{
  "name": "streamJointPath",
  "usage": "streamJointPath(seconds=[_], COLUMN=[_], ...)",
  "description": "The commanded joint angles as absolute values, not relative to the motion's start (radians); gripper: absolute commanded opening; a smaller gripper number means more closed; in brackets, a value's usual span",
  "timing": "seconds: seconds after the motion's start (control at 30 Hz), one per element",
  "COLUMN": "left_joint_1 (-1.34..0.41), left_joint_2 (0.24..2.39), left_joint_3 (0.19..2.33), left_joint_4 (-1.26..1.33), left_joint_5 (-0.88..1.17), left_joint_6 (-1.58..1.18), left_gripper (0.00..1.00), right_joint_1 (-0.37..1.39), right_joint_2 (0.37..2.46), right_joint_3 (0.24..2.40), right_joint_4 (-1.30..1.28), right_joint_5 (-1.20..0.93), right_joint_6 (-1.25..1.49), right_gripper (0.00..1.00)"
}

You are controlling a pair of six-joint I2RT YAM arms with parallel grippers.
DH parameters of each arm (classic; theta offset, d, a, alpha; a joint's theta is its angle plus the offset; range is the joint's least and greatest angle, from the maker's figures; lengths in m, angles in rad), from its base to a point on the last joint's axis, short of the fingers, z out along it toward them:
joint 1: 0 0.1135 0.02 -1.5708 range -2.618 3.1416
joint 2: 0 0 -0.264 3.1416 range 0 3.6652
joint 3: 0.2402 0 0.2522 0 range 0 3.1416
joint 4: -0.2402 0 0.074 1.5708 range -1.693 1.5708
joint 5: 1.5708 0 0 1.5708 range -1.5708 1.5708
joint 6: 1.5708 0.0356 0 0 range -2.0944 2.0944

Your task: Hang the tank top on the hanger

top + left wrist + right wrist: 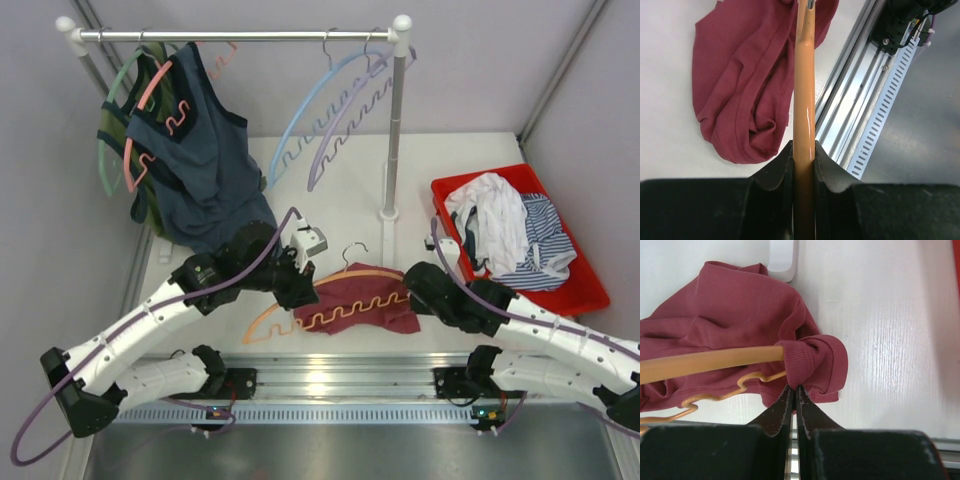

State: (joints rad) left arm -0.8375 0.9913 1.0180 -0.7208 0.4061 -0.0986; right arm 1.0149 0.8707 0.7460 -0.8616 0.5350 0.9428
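Note:
The maroon tank top [372, 300] lies crumpled on the white table between my arms, with the orange hanger [330, 318] across it, metal hook pointing away. My left gripper [298, 290] is shut on the hanger's upper arm [804, 100], with the tank top [745, 80] lying to its right. My right gripper [418, 292] is shut on a fold of the tank top's strap [812, 362], which is wrapped over the hanger's right end [710, 362]. The wavy lower bar [715, 395] lies over the fabric.
A clothes rail [240, 35] at the back carries a dark blue-grey top on a pink hanger [195, 160] and light blue and lilac hangers [330, 110]. A red tray [590, 290] of white and striped garments is on the right. The rail's post [393, 130] stands behind the hanger.

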Motion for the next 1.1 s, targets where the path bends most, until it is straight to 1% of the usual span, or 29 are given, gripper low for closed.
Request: streamJointPath(seconds=[0.0,0.07,0.13,0.37,0.5,0.7,0.8,0.9,1.07], left_joint_1=[-0.851,-0.856,-0.879,-0.991,-0.992,-0.991,-0.991,-0.991,-0.991], left_joint_2=[0.991,1.002,1.012,0.98,0.969,1.041,1.069,1.11,1.167], left_joint_3=[1.019,1.012,0.999,0.885,0.827,0.827,0.831,0.842,0.836], left_joint_4=[-0.572,-0.555,-0.531,-0.358,-0.24,-0.123,-0.065,-0.022,0.038], left_joint_5=[0.376,0.408,0.399,0.255,0.224,0.232,0.216,0.264,0.279], left_joint_6=[-0.069,-0.063,-0.057,-0.009,-0.009,-0.009,0.026,0.04,0.034], left_gripper=[0.0,0.0,0.0,0.0,0.0,0.0,0.0,0.0,0.0], right_joint_1=[1.029,1.029,1.028,1.029,1.028,1.028,1.029,1.029,1.029], right_joint_2=[0.877,0.879,0.881,0.907,0.913,0.9,0.888,0.885,0.879], right_joint_3=[0.802,0.814,0.841,0.923,0.934,0.931,0.934,0.956,0.971], right_joint_4=[-0.853,-0.854,-0.856,-0.851,-0.822,-0.813,-0.819,-0.834,-0.836], right_joint_5=[0.514,0.511,0.514,0.517,0.486,0.446,0.448,0.46,0.495], right_joint_6=[0.908,0.904,0.893,0.848,0.827,0.808,0.805,0.796,0.782], right_gripper=[0.0,0.0,0.0,0.0,0.0,0.0,0.0,0.0,0.0])
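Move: The left gripper holds the orange hanger near its middle. The tank top opening pinched by the right gripper lies about 21 cm right of the left hand, level ahead and some 9 cm lower. The tank top's body lies 11 cm to the left hand's right, 14 cm below; the rack foot 18 cm right, 13 cm ahead. From the right hand, the hanger's right tip, tucked into the cloth, is some 3 cm ahead. Push the hanger's right arm deeper through the opening: bring the left gripper about 7 cm right towards the right hand, sinking and easing forward roughly half as far, and roll it some 15 degrees. Keep the cloth edge pinched in the right gripper and lift it about 5 cm, drawing it slightly left over the hanger and turning a little counter-clockwise. ##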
